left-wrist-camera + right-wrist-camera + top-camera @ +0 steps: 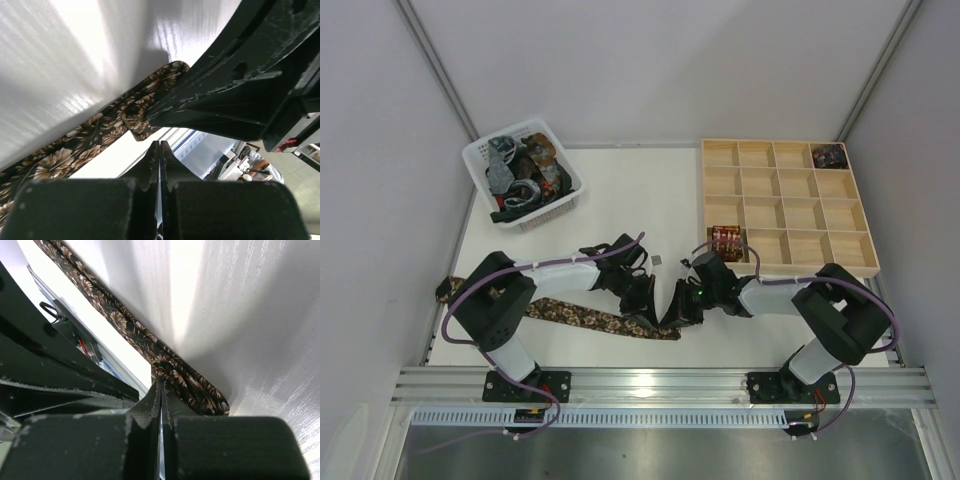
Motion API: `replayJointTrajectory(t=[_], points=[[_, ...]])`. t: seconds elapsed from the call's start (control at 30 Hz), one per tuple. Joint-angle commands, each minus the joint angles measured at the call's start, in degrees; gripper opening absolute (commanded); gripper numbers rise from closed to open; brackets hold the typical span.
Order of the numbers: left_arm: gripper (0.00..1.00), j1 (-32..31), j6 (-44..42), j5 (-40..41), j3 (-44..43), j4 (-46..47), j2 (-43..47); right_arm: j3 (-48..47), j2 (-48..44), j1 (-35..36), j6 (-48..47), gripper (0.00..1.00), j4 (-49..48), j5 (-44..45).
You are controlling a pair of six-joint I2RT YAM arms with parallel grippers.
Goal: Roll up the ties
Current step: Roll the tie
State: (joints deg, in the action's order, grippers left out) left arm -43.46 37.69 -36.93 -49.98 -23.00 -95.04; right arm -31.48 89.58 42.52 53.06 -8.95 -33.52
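Note:
A dark brown tie (575, 314) with a tan floral print lies flat along the table's near edge, its right end folded over. My right gripper (672, 320) is at that folded end. In the right wrist view the gripper (161, 384) is shut, with the fold of the tie (172, 371) pinched at its tips. My left gripper (646, 321) is just to the left of it, low over the table. The left wrist view shows it (160, 145) shut with nothing between its fingers, a little short of the tie (95, 137).
A white basket (571, 196) at the back left holds several tangled ties. A wooden compartment tray (785, 227) stands at the right, with one rolled tie (828, 155) in its far right cell and a red rolled tie (726, 241) at its near left corner. A small grey square (657, 260) lies mid-table.

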Motion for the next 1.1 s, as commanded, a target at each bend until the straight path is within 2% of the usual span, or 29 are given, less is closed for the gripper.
replayJointTrajectory(t=[0.0, 0.37, 0.5, 0.57, 0.6, 0.7, 0.73, 0.77, 0.8, 0.87, 0.93, 1.0, 1.07], points=[[0.00, 0.13, 1.77, -2.27, -0.03, 2.88, 0.30, 0.02, 0.16, 0.19, 0.73, 0.00, -2.30, 0.73], [0.00, 0.04, 1.51, -3.50, 1.11, 6.04, -5.41, -3.93, -5.73, -0.16, -1.72, 0.01, 5.86, 1.52], [0.01, 0.04, 0.81, -3.42, 0.76, 6.04, -6.29, -7.78, -9.68, -0.86, -7.87, 0.05, 16.73, 3.72], [0.00, 0.04, 0.63, -3.42, 0.67, 6.04, -6.56, -10.42, -12.23, -1.13, -16.09, 0.14, 21.49, 6.17], [0.01, 0.04, 0.28, -3.41, 0.67, 5.87, -6.64, -13.40, -12.93, -1.13, -20.15, 0.27, 26.39, 7.84], [0.00, 0.04, -0.07, -3.41, 0.41, 5.87, -6.91, -18.77, -15.48, 0.36, -35.88, 0.50, 35.45, 10.22], [0.00, 0.13, -0.16, -3.50, 0.32, 5.60, -7.00, -19.40, -16.01, 0.80, -39.14, 0.54, 36.97, 10.75], [0.00, 0.05, -0.34, -3.42, -0.03, 5.52, -7.08, -19.58, -17.15, 1.24, -46.91, 0.58, 38.03, 9.97], [0.00, 0.13, -0.60, -3.68, -0.03, 5.43, -7.08, -19.49, -17.85, 2.20, -50.56, 0.71, 39.43, 8.74], [0.01, 0.13, -1.04, -3.77, -0.38, 4.99, -7.26, -18.18, -19.44, 3.35, -57.51, 0.75, 39.89, 8.21], [0.01, 0.22, -1.92, -4.20, -0.73, 4.72, -7.61, -14.25, -23.04, 4.58, -62.10, 0.99, 36.91, 9.42], [0.00, 0.22, -2.53, -4.64, -1.00, 4.37, -7.96, -11.51, -26.54, 6.42, -66.03, 1.00, 32.97, 10.40], [0.01, 0.40, -3.06, -5.08, -1.88, 3.76, -8.31, -8.70, -28.14, 10.73, -67.72, 1.00, 30.41, 15.22]])
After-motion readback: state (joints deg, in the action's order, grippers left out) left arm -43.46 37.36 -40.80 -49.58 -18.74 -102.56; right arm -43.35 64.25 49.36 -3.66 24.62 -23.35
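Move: The patterned tie's folded inner part lies some 3 cm below the left hand's shut fingertips and a centimetre back, about a centimetre to the right; it sits right at the tips of the right hand's shut fingers. The tie's near end is about 4 cm right and 2 cm back of the right hand, and the red rolled tie in the tray about 15 cm right and 20 cm forward of that hand. The left hand, still shut, drops about 3 cm and presses its fingertips down on the fold, staying there, while the right hand first holds still with the fold pinched. The right then opens wide, lets go and rises about 10 cm, swinging forward, then back and right, as its wrist rolls some 60 degrees about the line of its fingers. ##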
